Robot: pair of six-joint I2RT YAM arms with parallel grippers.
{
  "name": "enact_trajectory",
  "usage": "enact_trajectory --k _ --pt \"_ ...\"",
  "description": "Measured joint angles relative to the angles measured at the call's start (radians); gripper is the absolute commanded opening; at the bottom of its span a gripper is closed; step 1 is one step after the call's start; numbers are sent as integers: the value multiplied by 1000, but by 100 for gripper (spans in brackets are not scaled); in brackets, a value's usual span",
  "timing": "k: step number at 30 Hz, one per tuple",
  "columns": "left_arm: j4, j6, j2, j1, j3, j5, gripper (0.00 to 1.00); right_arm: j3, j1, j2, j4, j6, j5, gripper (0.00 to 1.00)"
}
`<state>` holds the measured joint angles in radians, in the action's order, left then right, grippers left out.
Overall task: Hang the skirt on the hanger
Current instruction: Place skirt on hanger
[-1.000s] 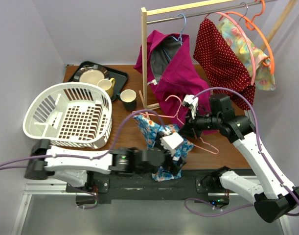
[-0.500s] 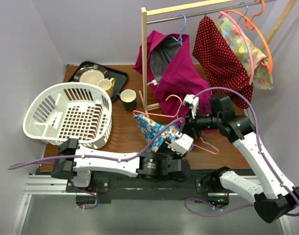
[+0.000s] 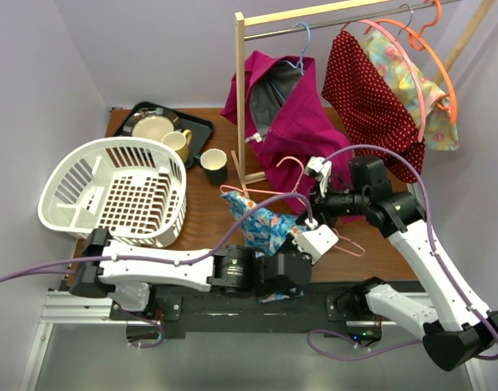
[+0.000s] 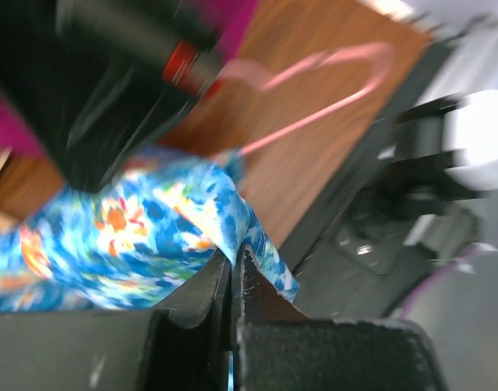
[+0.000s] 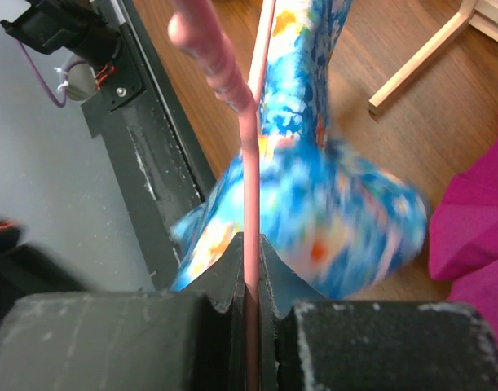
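The blue floral skirt (image 3: 263, 225) hangs bunched over the near middle of the table. My left gripper (image 3: 307, 243) is shut on its edge (image 4: 232, 220), pulling it toward the front right. The pink wire hanger (image 3: 291, 169) is held upright by my right gripper (image 3: 316, 195), which is shut on its wire (image 5: 250, 244). One end of the hanger (image 3: 229, 192) pokes into the skirt's top at the left. In the right wrist view the skirt (image 5: 330, 195) lies just beyond the fingers, blurred. The hanger (image 4: 314, 90) shows behind the skirt in the left wrist view.
A wooden rack (image 3: 240, 98) holds a magenta garment (image 3: 293, 122), a red dotted garment (image 3: 367, 98) and a floral one on orange hangers (image 3: 432, 98). A white basket (image 3: 110, 191) sits left; a dark cup (image 3: 214, 165) and a tray (image 3: 191, 122) with dishes behind it.
My left gripper has swung to the right and toward the front with the skirt, stretching the cloth along under the hanger. The right arm and hanger have hardly moved.
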<state>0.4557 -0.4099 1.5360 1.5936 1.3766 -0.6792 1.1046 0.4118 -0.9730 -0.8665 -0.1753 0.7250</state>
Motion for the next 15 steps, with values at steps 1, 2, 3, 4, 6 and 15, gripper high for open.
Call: enact_trajectory --k 1,2,3,4,6,15 --pt "-34 34 -14 0 2 32 0 0 0 -1 0 0 4 0" --pt "-64 69 -23 0 8 60 0 0 -1 -2 0 0 12 0" --pt "-90 101 -25 0 18 86 0 0 -1 -3 -1 0 18 0" --pt "-115 132 -23 0 30 115 0 0 -1 -4 -1 0 27 0" --pt "-147 184 -13 -2 53 171 0 0 -1 -6 -1 -1 39 0" --pt "-183 331 190 -43 277 571 0 0 -1 -3 -2 -1 71 0"
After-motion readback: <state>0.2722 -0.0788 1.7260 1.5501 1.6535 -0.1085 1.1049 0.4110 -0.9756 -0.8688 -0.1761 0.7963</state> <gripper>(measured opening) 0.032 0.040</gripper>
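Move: The left hand already pinches the skirt's edge; the pink hanger's right end lies some 15 cm to its right, about level with it fore and aft and perhaps 5 cm lower. The skirt's body hangs about 9 cm left, 6 cm ahead and 8 cm below; the hanger's left end is roughly 20 cm left and 17 cm ahead. From the right hand, which grips the hanger, that right end is about 16 cm right, 8 cm back and 6 cm down. Still pinching the skirt's edge, the left hand draws it right by about 10 cm towards the hanger's right end and roughly 6 cm back towards the robot, rising some 5 cm mostly early on, while the wrist swings some 35 degrees clockwise. The right hand keeps its grip on the hanger, nearly still. ##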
